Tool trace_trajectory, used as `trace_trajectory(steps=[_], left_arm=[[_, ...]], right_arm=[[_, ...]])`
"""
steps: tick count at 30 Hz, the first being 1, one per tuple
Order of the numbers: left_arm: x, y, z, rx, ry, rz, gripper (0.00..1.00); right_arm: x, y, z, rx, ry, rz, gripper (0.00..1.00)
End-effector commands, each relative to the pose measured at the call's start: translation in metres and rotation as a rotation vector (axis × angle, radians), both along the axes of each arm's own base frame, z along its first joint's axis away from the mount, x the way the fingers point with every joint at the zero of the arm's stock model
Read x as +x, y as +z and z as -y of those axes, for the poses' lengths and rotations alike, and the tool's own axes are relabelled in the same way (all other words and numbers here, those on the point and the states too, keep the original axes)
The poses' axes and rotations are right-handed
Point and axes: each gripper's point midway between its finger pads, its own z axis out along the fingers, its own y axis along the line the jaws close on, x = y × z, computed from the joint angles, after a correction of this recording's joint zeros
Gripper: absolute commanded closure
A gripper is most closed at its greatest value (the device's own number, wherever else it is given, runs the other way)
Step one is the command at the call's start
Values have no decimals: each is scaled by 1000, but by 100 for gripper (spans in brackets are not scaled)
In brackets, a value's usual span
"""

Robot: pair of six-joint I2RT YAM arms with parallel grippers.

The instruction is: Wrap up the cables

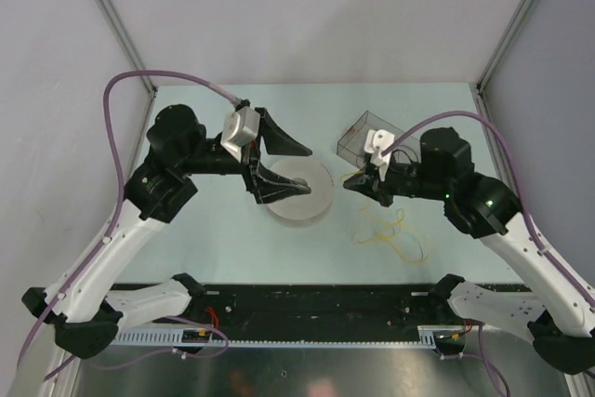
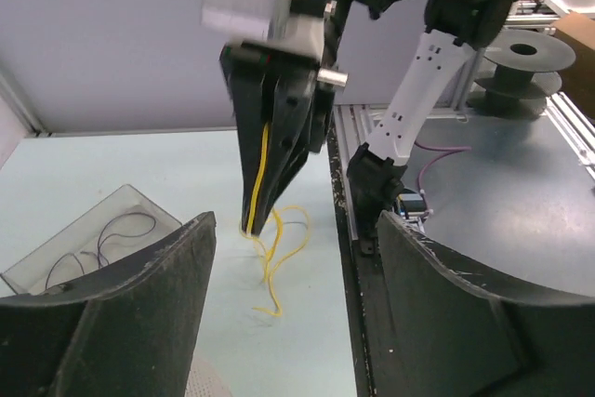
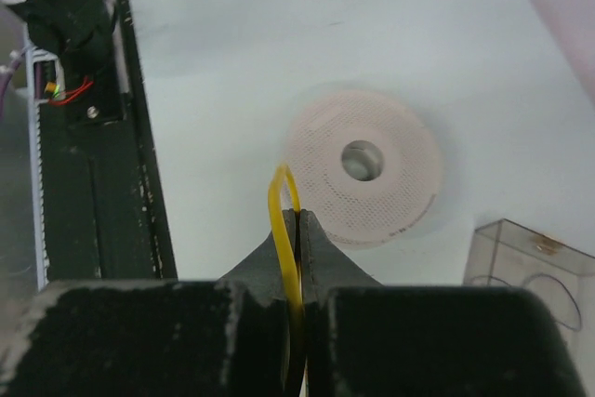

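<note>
A yellow cable (image 1: 392,234) lies in loose loops on the table right of centre, and one strand rises into my right gripper (image 1: 351,183). In the right wrist view that gripper (image 3: 299,218) is shut on the cable (image 3: 284,197), a small yellow loop poking out past its tips. The left wrist view shows the same right gripper (image 2: 253,222) tip-down, with the cable (image 2: 272,262) trailing below it. My left gripper (image 1: 296,168) stands open over the far edge of a white perforated spool (image 1: 311,208). Nothing sits between its fingers (image 2: 167,295).
A clear plastic box (image 1: 364,139) stands behind the right gripper, with thin dark wire inside (image 2: 102,239). The spool (image 3: 400,194) lies flat with a centre hole. A black rail (image 1: 316,302) runs along the near table edge. Dark spools (image 2: 522,67) stand beyond it.
</note>
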Motion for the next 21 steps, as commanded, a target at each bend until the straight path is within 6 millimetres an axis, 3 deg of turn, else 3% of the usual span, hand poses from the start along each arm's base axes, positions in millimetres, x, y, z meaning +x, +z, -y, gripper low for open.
trace_trajectory(steps=[1,10,21], left_arm=[[3,-5,14,13,0,-23,27],[4,-28,35,61,-6,-107,43],[-15,-39,38,81,-99,-108,49]], right_arm=[[-15,-1,-17,-22,128,57,100],[-24,-7,-37,-46,173,83,100],[-20,-13,-39,-61,150,62,100]])
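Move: The yellow cable end pinched in my right fingertips is about 8 cm to my left hand's right, 2 cm ahead and some 7 cm lower. From my right hand, my open left fingers are roughly 9 cm left, 2 cm back and 7 cm higher. The white spool lies on the table about 13 cm ahead of my left hand and 1 cm left of it, some 40 cm down; the clear box is about 24 cm ahead of my right hand and 12 cm right. I bring my two hands together for a hand-over. My left hand goes about 4 cm right while sinking about as much, its open fingers narrowing to roughly half open around the cable end. My right hand keeps its pinch on the cable and carries it some 4 cm left, a little back and down, turning about 10 degrees counter-clockwise. ##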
